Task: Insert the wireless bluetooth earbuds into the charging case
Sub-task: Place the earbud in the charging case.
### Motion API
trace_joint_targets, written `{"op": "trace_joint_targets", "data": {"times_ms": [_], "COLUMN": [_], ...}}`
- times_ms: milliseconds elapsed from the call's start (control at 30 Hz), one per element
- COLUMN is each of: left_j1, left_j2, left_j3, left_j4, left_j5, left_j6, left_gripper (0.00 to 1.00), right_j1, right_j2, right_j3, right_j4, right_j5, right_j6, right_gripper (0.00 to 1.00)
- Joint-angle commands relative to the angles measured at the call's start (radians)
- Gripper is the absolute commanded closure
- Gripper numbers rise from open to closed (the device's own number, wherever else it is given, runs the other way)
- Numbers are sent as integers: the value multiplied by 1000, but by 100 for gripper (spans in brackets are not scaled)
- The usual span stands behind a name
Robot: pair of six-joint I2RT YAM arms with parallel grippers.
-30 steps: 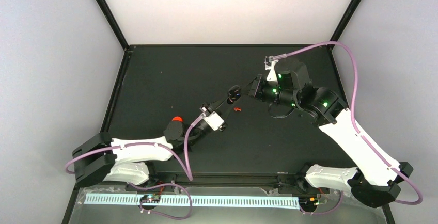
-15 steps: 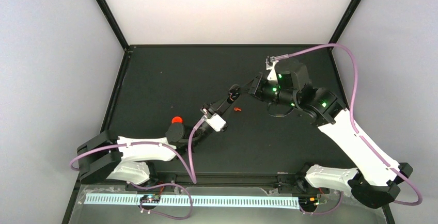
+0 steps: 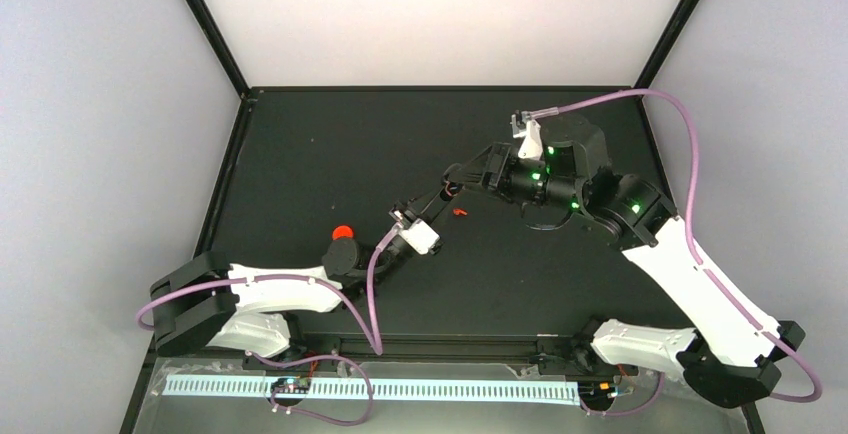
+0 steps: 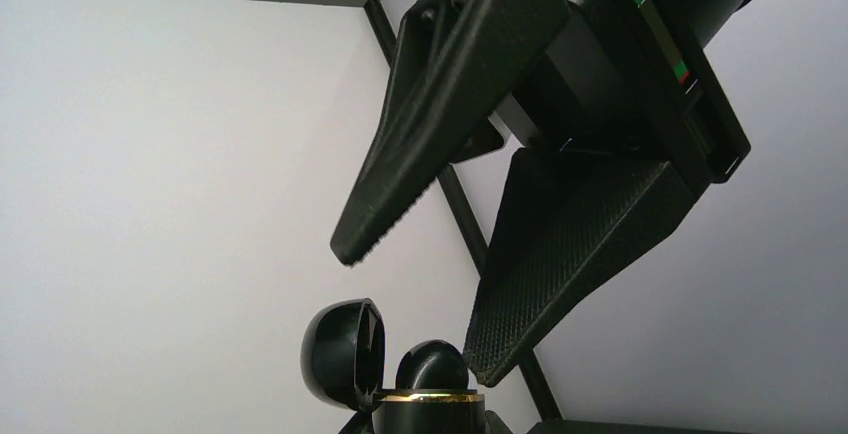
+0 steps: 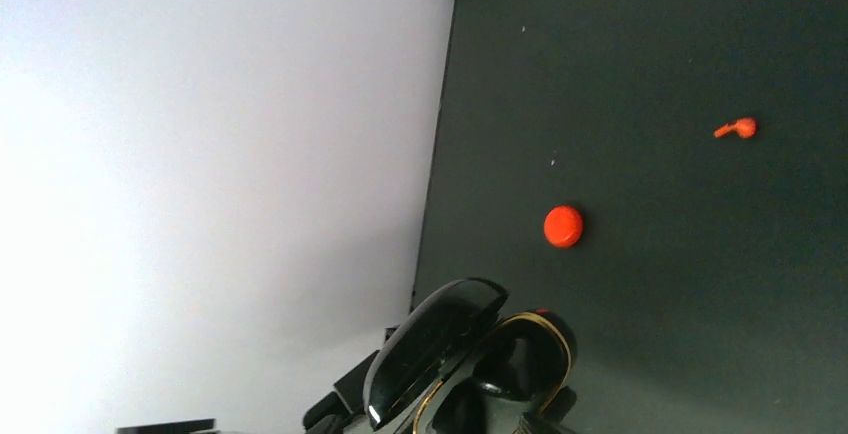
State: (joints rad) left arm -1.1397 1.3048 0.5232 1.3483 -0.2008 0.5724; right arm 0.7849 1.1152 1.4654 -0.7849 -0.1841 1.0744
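The charging case [image 4: 430,409] [image 5: 520,354] is a glossy black clamshell with a gold rim. Its lid [image 4: 340,349] [image 5: 430,339] stands open. My left gripper [image 3: 447,192] is shut on it and holds it above the table. A rounded black piece [image 4: 432,364] sits in the case, and a speck of red [image 5: 537,310] shows at the rim. My right gripper [image 4: 415,309] [image 3: 462,174] hangs open just over the case, one finger [image 4: 560,254] beside the rounded piece. Two red-orange earbuds [image 3: 459,212] [image 5: 737,129] lie on the black table, near the case.
A round red puck [image 3: 343,231] [image 5: 563,226] lies on the black table [image 3: 330,154], by the left arm's wrist. White walls close in the back and sides. Purple cables [image 3: 690,184] loop off both arms.
My right gripper, shut a second ago, has opened over the case and its arm has shifted slightly right. The left gripper has kept hold of the case. The loose earbuds have not moved.
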Motion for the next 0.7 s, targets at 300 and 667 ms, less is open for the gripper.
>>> {"op": "trace_joint_targets", "data": {"times_ms": [300, 667], "left_j1": [-5, 14], "left_j2": [-68, -317], "left_j3": [-6, -82], "left_j4": [3, -177], "left_j5": [-44, 365], "left_j6": [-130, -490], "left_gripper": [98, 98], "right_j1": [-18, -18], "right_j2": [-47, -179], "right_j3": [51, 27], "right_j4": [-11, -10], "right_j5": [-24, 104], "right_j6": [-91, -596], "right_gripper": [39, 34]}}
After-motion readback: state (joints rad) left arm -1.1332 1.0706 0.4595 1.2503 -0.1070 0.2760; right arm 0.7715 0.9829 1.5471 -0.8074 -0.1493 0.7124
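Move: I hold the open charging case in my left hand, its middle about 1 cm ahead, 1 cm right and 1 cm above that hand's point. The case lies some 2 cm back, 1 cm left and 2 cm below my right hand, whose parted fingertips are still beside the seated black earbud. On the table, roughly 37 cm below my right hand, an orange earbud lies about 14 cm ahead with no sideways offset, and the red cap 10 cm ahead and 25 cm left. I spread my right fingers wider around the placed earbud, then draw that hand up and away from the case, about 7 cm up with some 4 cm right and a little back, its fingertips tilting up roughly 25 degrees. My left hand keeps its grip on the case and, after a near standstill, carries it left, up and back, about 5 cm in all, turning somewhat clockwise. ##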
